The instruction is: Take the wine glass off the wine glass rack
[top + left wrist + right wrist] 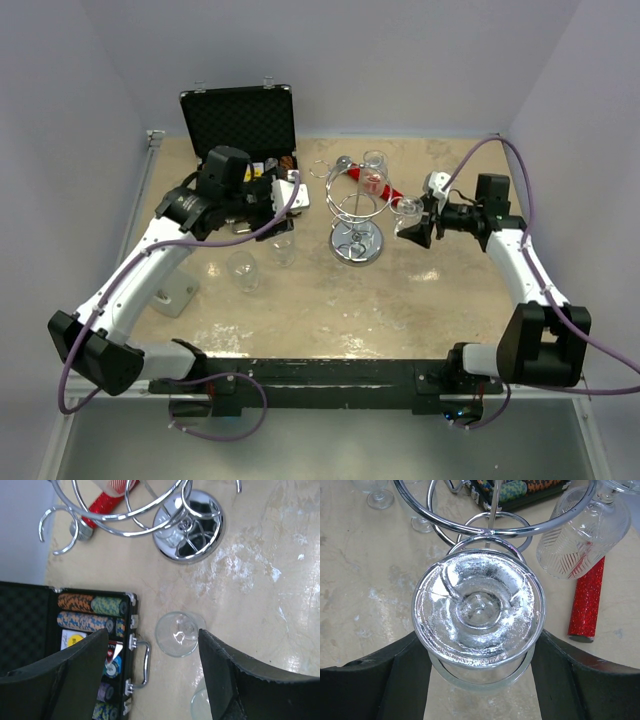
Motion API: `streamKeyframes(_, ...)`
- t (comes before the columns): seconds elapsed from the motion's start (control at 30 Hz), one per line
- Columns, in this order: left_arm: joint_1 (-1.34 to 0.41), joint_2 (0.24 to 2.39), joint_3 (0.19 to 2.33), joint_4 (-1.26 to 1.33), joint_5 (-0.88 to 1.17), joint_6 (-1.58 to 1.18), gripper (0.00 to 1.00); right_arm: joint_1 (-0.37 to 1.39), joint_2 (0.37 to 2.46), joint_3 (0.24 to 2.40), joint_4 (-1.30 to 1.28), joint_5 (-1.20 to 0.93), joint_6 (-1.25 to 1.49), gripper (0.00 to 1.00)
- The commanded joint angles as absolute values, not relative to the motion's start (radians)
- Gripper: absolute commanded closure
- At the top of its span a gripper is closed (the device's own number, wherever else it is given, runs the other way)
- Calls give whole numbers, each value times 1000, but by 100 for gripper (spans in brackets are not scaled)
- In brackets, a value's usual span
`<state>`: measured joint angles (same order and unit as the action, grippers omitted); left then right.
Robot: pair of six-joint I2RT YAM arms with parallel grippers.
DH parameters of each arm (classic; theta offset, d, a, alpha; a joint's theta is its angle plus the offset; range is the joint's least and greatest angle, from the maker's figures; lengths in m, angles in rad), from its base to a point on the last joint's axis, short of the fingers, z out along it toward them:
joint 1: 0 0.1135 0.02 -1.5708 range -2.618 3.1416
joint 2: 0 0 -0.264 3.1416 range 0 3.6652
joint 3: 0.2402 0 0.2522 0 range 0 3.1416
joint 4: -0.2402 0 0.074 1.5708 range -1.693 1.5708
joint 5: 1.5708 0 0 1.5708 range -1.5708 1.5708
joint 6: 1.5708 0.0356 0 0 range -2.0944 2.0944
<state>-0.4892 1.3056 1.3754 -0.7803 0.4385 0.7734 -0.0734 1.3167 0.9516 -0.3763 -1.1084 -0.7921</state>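
Observation:
The chrome wine glass rack (357, 218) stands mid-table on its round mirrored base (190, 527). A clear wine glass (408, 208) hangs upside down at the rack's right side, its foot toward the right wrist camera (477, 612). My right gripper (480, 647) is shut on its bowl, one black finger (407, 680) pressing on each side. Whether the stem still sits in the wire loop (487, 541) I cannot tell. Another ribbed glass (580, 535) hangs further along the ring. My left gripper (152, 647) hovers open over the table beside the case, holding nothing.
A black chip case (238, 120) lies open at the back left, its handle (142, 662) near my left fingers. Two glasses (242, 268) (284, 248) stand on the table left of the rack. A red glittery tube (587, 600) lies behind the rack.

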Motion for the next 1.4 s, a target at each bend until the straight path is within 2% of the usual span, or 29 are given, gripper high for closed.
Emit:
streamKeyframes(0.0, -526, 1287, 1440, -664, 509, 793, 23, -81, 1250, 990, -370, -1126, -741, 60)
streamKeyframes(0.17, -578, 1301, 1479, -614, 557, 811, 23, -83, 1195, 960, -301, -1115, -618, 60)
streamKeyframes(0.37, -742, 1307, 1508, -470, 497, 848, 24, -97, 1141, 1038, -469, -1039, -631, 60)
streamKeyframes(0.63, -888, 1318, 1312, -36, 465, 966, 31, -100, 1078, 1133, -524, -956, -433, 61)
streamKeyframes(0.83, -966, 1425, 1256, 308, 388, 959, 37, -100, 1106, 1250, -738, -976, -543, 61)
streamKeyframes(0.93, -1018, 1459, 1235, 448, 315, 977, 40, -100, 1094, 1264, -758, -977, -548, 61)
streamKeyframes(1.13, -1046, 1525, 1256, 548, 238, 1017, 45, -98, 1137, 1299, -799, -1046, -552, 61)
streamKeyframes(1.37, -1045, 1574, 1310, 474, 258, 1049, 52, -94, 1149, 1299, -815, -1097, -558, 62)
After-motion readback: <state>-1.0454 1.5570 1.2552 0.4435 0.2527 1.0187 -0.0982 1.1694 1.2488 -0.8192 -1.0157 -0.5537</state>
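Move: The wine glass hangs bowl down in the right hand's closed fingers, its foot uppermost. The rack's pole stands about 12 cm to that hand's left and 3 cm farther out; the glass decanter hanging on the rack is roughly 12 cm ahead and 8 cm left. From the left hand, empty and open, the glass lies some 27 cm to the right, 2 cm farther out and about 6 cm lower, with the rack in between, around 15 cm right and 5 cm ahead. The wine glass, still gripped by the bowl, is lifted about 9 cm by the right hand and drawn some 4 cm back towards the base, clear of the rack. Meanwhile the left hand swings about 25 cm right across the rack towards the glass's foot, rising 11 cm and easing slightly back, its fingers turning from slanting down to nearly level and closing by about a third, still open. ##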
